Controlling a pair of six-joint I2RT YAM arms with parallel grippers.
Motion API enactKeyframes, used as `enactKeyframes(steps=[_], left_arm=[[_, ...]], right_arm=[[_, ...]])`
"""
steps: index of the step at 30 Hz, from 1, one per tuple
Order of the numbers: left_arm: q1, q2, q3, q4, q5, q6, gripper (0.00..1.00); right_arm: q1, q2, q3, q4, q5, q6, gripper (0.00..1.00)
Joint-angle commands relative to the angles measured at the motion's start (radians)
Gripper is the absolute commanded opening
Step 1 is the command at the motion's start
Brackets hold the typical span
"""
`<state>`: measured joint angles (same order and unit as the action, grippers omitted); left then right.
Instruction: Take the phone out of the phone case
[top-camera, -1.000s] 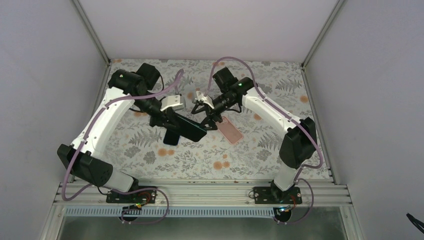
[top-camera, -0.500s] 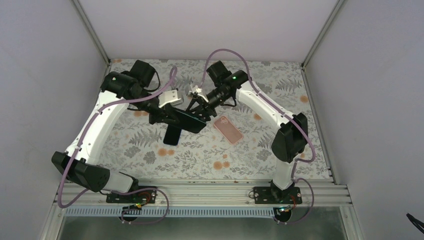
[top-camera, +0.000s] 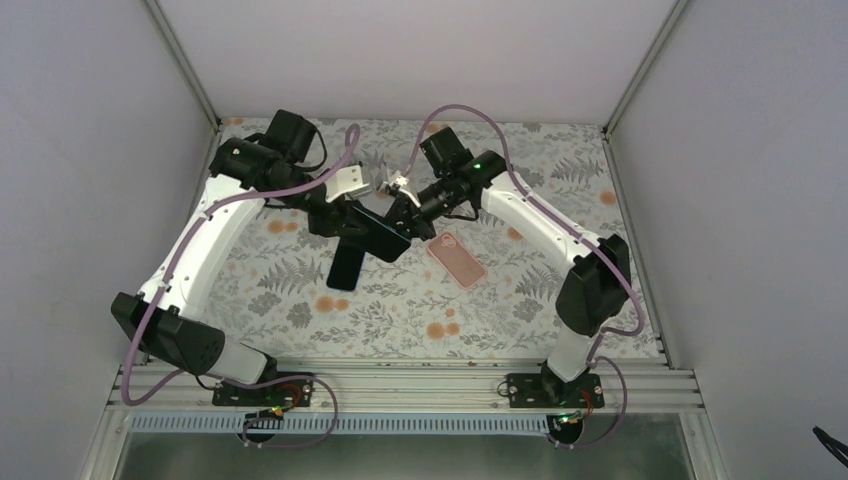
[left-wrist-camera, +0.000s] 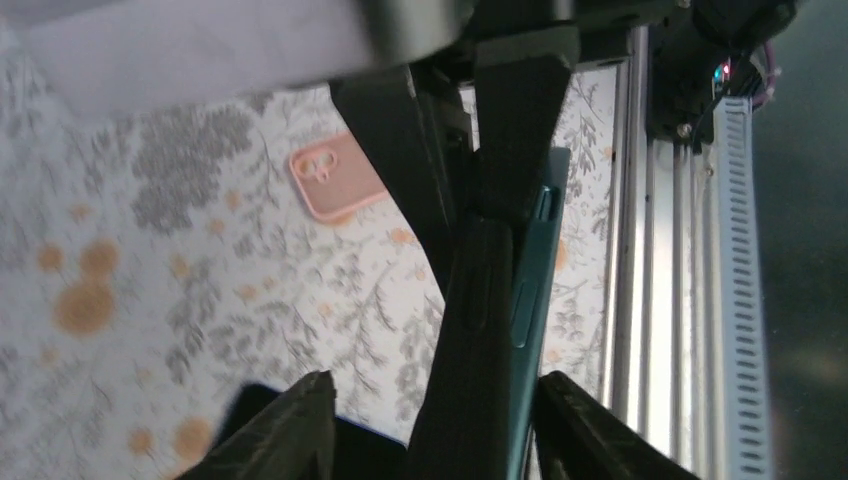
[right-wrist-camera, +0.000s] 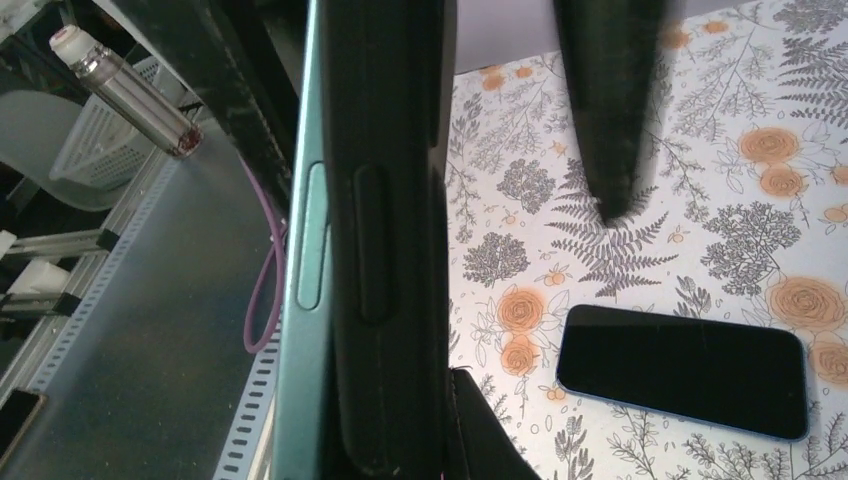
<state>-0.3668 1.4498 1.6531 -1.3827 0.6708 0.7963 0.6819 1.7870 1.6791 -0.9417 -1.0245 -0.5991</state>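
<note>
A teal phone (left-wrist-camera: 530, 290) in a black phone case (left-wrist-camera: 475, 330) hangs edge-on above the table, seen from above as a dark slab (top-camera: 378, 236). My right gripper (top-camera: 405, 212) is shut on it. One finger (right-wrist-camera: 480, 430) presses the case (right-wrist-camera: 390, 250), and the other is hidden behind the phone's teal edge (right-wrist-camera: 305, 250). My left gripper (left-wrist-camera: 432, 378) straddles the other end with its jaws open. Its left finger (left-wrist-camera: 290, 430) stands clear of the case, while its right finger (left-wrist-camera: 580, 430) sits close beside the teal edge.
A bare dark phone (top-camera: 345, 268) lies flat on the floral table just below the held one. An empty pink case (top-camera: 457, 260) lies to the right. The aluminium rail (top-camera: 400, 385) runs along the near edge.
My right gripper has closed onto the cased phone. My left gripper, shut on it before, has opened its jaws. Both wrists shifted slightly towards the back of the table.
</note>
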Motion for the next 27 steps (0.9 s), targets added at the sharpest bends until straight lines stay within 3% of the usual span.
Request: enactKeyframes(steps=[1,9,11,14,17,19,23,27], left_arm=[[-0.003,0.019,0.032,0.203,0.002,0.0,0.61],[0.007,-0.036,0.075,0.157,-0.11,0.002,1.0],[0.006,-0.069,0.088,0.162,-0.14,-0.003,1.0],[-0.006,-0.111,0.054,0.249,-0.221,-0.049,1.0],[-0.047,-0.133,-0.009,0.439,-0.339,-0.123,1.0],[-0.071,-0.163,-0.125,0.637,-0.44,-0.158,1.0],[-0.121,-0.22,-0.35,1.001,-0.545,-0.172,1.0],[-0.222,-0.096,-0.319,1.055,-0.593,-0.197,1.0]], right_arm=[[-0.022,-0.074,-0.044,0.124,-0.115,0.123,0.03],[-0.222,-0.05,-0.063,0.146,-0.094,0.208,0.03],[-0.282,-0.033,-0.065,0.149,-0.098,0.236,0.03],[-0.354,-0.04,-0.092,0.275,-0.044,0.412,0.04],[-0.367,-0.089,-0.143,0.466,0.209,0.668,0.03],[-0.338,-0.14,-0.166,0.544,0.458,0.809,0.03],[-0.3,-0.15,-0.109,0.516,0.604,0.858,0.03],[-0.298,-0.153,-0.1,0.538,0.659,0.918,0.03]])
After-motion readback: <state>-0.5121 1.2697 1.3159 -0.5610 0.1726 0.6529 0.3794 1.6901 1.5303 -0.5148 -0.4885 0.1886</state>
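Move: The black-cased phone is in the right hand's fingers, its middle some 5 cm to that hand's left, 1 cm nearer the base and 2 cm lower. From the left hand it lies about 5 cm right, 3 cm back and 3 cm down. On the table, roughly 25 cm below the right hand, the pink case is 7 cm ahead and 13 cm right, and the other phone 6 cm ahead and 14 cm left. Forward and to the right, the right hand sweeps the cased phone nearly level, about 19 cm out and 12 cm across, turning it some 60 degrees clockwise and keeping its grip. The left hand, already part-open, spreads its fingers fully and goes about 9 cm forward, rising then sinking again, its fingertips tilting up. ##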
